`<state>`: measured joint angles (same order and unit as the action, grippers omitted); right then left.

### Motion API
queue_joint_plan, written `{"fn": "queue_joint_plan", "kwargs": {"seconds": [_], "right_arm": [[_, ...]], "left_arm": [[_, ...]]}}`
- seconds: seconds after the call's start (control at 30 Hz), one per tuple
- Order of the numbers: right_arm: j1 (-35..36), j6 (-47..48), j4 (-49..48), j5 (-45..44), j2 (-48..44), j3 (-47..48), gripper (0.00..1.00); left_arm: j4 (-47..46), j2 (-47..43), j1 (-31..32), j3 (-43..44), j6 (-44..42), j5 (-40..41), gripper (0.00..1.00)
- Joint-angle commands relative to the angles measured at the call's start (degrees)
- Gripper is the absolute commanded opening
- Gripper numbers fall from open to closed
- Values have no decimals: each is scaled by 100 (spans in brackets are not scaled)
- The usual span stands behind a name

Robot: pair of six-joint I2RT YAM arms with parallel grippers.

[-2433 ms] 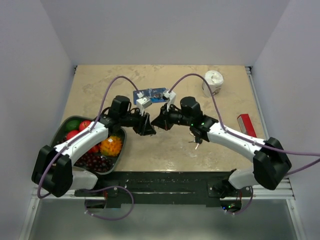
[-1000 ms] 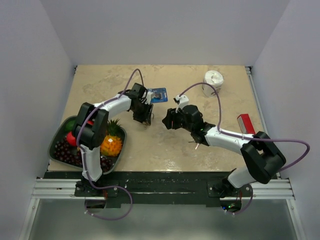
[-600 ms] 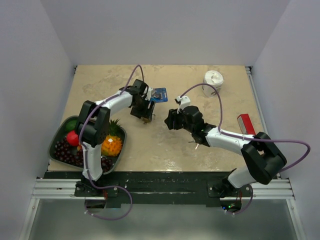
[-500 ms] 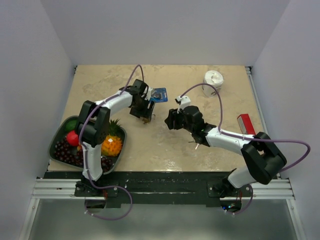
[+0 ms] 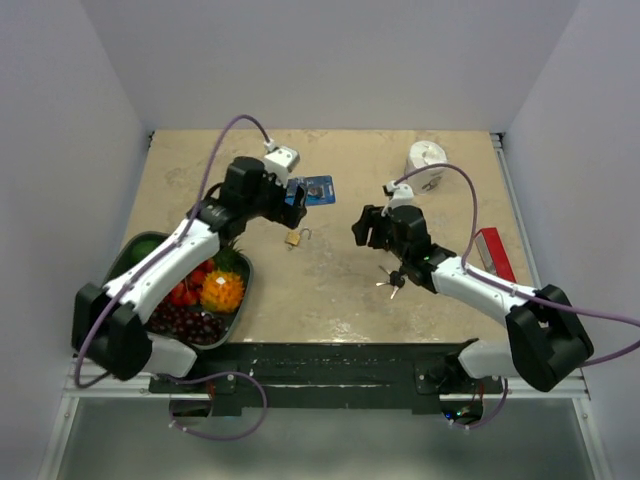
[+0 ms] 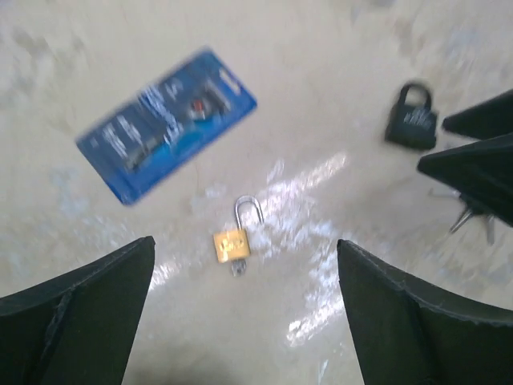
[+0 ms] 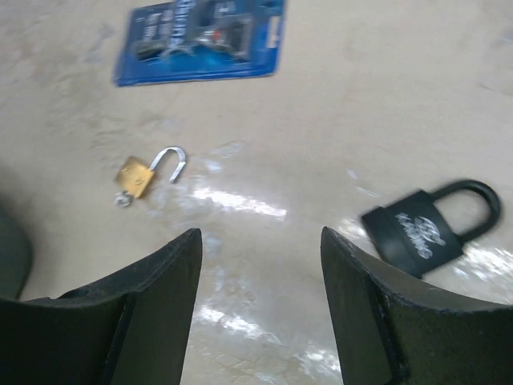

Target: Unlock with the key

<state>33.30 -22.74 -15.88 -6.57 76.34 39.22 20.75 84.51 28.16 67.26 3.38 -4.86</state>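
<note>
The key (image 5: 392, 281), a small bunch with black heads, lies on the table under my right forearm; in the left wrist view only the tips of the key (image 6: 470, 216) show. The black padlock (image 7: 425, 228) lies flat and shut, just right of my right gripper (image 7: 260, 232), which is open and empty. A small brass padlock (image 5: 294, 238) lies between the arms with its shackle swung open and a tiny key in it. My left gripper (image 6: 245, 240) hangs wide open above it, holding nothing.
A blue blister card (image 5: 315, 190) lies behind the brass padlock. A metal tray (image 5: 118, 272) of fruit sits at the near left. A white roll (image 5: 427, 160) stands at the back right and a red block (image 5: 492, 250) lies at the right edge.
My left gripper opened, let go of the brass padlock and lifted away to the back left; the padlock now lies on the table. My right gripper drew back to the right and opened wider.
</note>
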Motion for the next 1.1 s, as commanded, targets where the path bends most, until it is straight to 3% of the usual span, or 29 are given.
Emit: {"fn": "queue_joint_plan", "kwargs": {"seconds": [0.0, 0.6, 1.07], "right_arm": [[-350, -591, 926, -617, -233, -55, 64], [-614, -1654, 3186, -1329, -418, 314, 67], [-684, -2076, 3487, -1172, -541, -19, 62]], "left_arm": [[-1292, -962, -13, -537, -22, 266, 100], [-1398, -1595, -13, -811, 541, -103, 100], [-1469, -1762, -13, -855, 629, -348, 99]]}}
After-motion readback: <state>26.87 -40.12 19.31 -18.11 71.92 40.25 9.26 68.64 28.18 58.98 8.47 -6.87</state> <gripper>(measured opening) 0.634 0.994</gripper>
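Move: The bunch of keys lies roughly 6 cm back and 10 cm to the right of the right hand, about 13 cm below it. The black padlock stands about 10 cm farther out than the keys; the open gold padlock lies some 15 cm left of the right hand and 4 cm ahead. From the left hand the keys are about 25 cm right and 8 cm back, while the gold padlock lies about 2 cm ahead and 16 cm below. The right hand, empty and with its fingers held about two-thirds open, swings some 11 cm to the right while sinking about 7 cm and drawing back about 5 cm, its fingers tipping down and the hand turning clockwise by some 25 degrees each, and ends low over the keys without touching them. Meanwhile the left hand, already clear of the gold padlock and wide open, climbs on above it, sinks back about 3 cm and then creeps up again to finish some 8 cm higher, its fingers tipping upward. ##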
